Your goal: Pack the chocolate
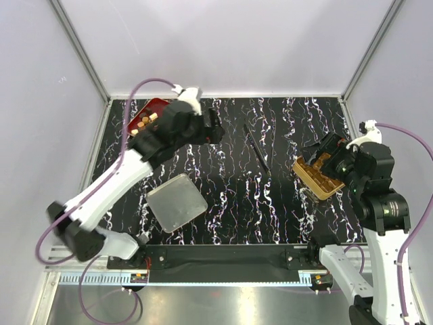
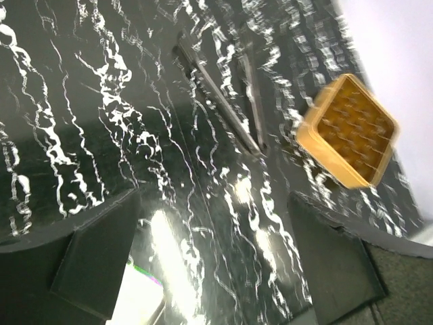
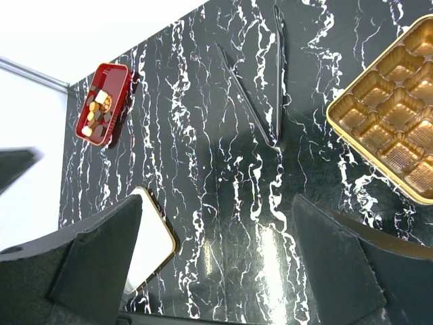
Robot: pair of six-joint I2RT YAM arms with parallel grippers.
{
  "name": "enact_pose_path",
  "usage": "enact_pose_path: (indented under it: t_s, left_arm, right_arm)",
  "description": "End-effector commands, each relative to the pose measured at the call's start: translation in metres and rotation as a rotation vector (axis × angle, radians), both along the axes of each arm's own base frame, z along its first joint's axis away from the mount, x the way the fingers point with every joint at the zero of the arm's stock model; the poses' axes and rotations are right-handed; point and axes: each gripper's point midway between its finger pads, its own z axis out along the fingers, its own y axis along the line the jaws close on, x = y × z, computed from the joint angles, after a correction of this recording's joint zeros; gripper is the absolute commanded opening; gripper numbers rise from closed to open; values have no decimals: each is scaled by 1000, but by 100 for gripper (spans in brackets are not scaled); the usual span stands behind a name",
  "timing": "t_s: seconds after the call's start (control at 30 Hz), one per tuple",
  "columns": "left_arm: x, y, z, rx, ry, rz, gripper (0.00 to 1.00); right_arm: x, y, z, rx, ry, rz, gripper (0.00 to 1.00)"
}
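The chocolate [image 1: 144,122], several small brown, tan and cream pieces, lies in a red tray [image 1: 157,105] at the far left corner; the right wrist view shows the chocolate [image 3: 99,112] in the tray [image 3: 120,81] too. A gold compartmented box [image 1: 321,179] sits at the right, its cells empty in the right wrist view [image 3: 396,132]. My left gripper [image 1: 216,132] hovers open just right of the tray, nothing between its fingers [image 2: 101,257]. My right gripper [image 1: 319,150] stands open above the box's far edge, holding nothing.
A pair of thin black tweezers [image 1: 257,147] lies mid-table between the grippers, also seen from the left wrist [image 2: 223,108]. A pale square lid with a gold rim [image 1: 177,202] rests near the front left. White walls enclose the marbled black table [image 1: 270,210].
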Motion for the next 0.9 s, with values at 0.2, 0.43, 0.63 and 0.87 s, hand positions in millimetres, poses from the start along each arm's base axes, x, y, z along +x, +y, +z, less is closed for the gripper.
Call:
enact_pose_path:
  t_s: [0.2, 0.43, 0.63, 0.87]
  left_arm:
    - [88, -95, -83, 10, 103, 40, 78]
    - [102, -160, -154, 63, 209, 0, 77]
    - [113, -185, -191, 42, 249, 16, 78]
    - [121, -212, -233, 59, 306, -46, 75]
  right_arm:
    - [-10, 11, 6, 20, -47, 70, 100]
    - [-16, 30, 3, 66, -55, 180, 100]
    - [-21, 32, 8, 50, -70, 203, 100]
    - [-21, 38, 8, 67, -71, 236, 100]
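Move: The black tongs lie about 9 cm ahead of the left hand, some 18 cm to its right and 30 cm below. From that hand the gold chocolate tray is about 40 cm right and 3 cm back, and the pale lid about 11 cm left and 13 cm back, both some 30 cm lower. From the right hand the tongs lie roughly 18 cm ahead and 17 cm left, about 32 cm down. Towards the black tongs the left hand swoops down about 24 cm while travelling some 19 cm right and 10 cm forward, quick at first, then slowing. The wrist tips about 20 degrees further down and the open fingers narrow by about a fifth, ending close over the tongs. The right hand, empty and open, drifts a few centimetres left and back, turning about 10 degrees counter-clockwise. ##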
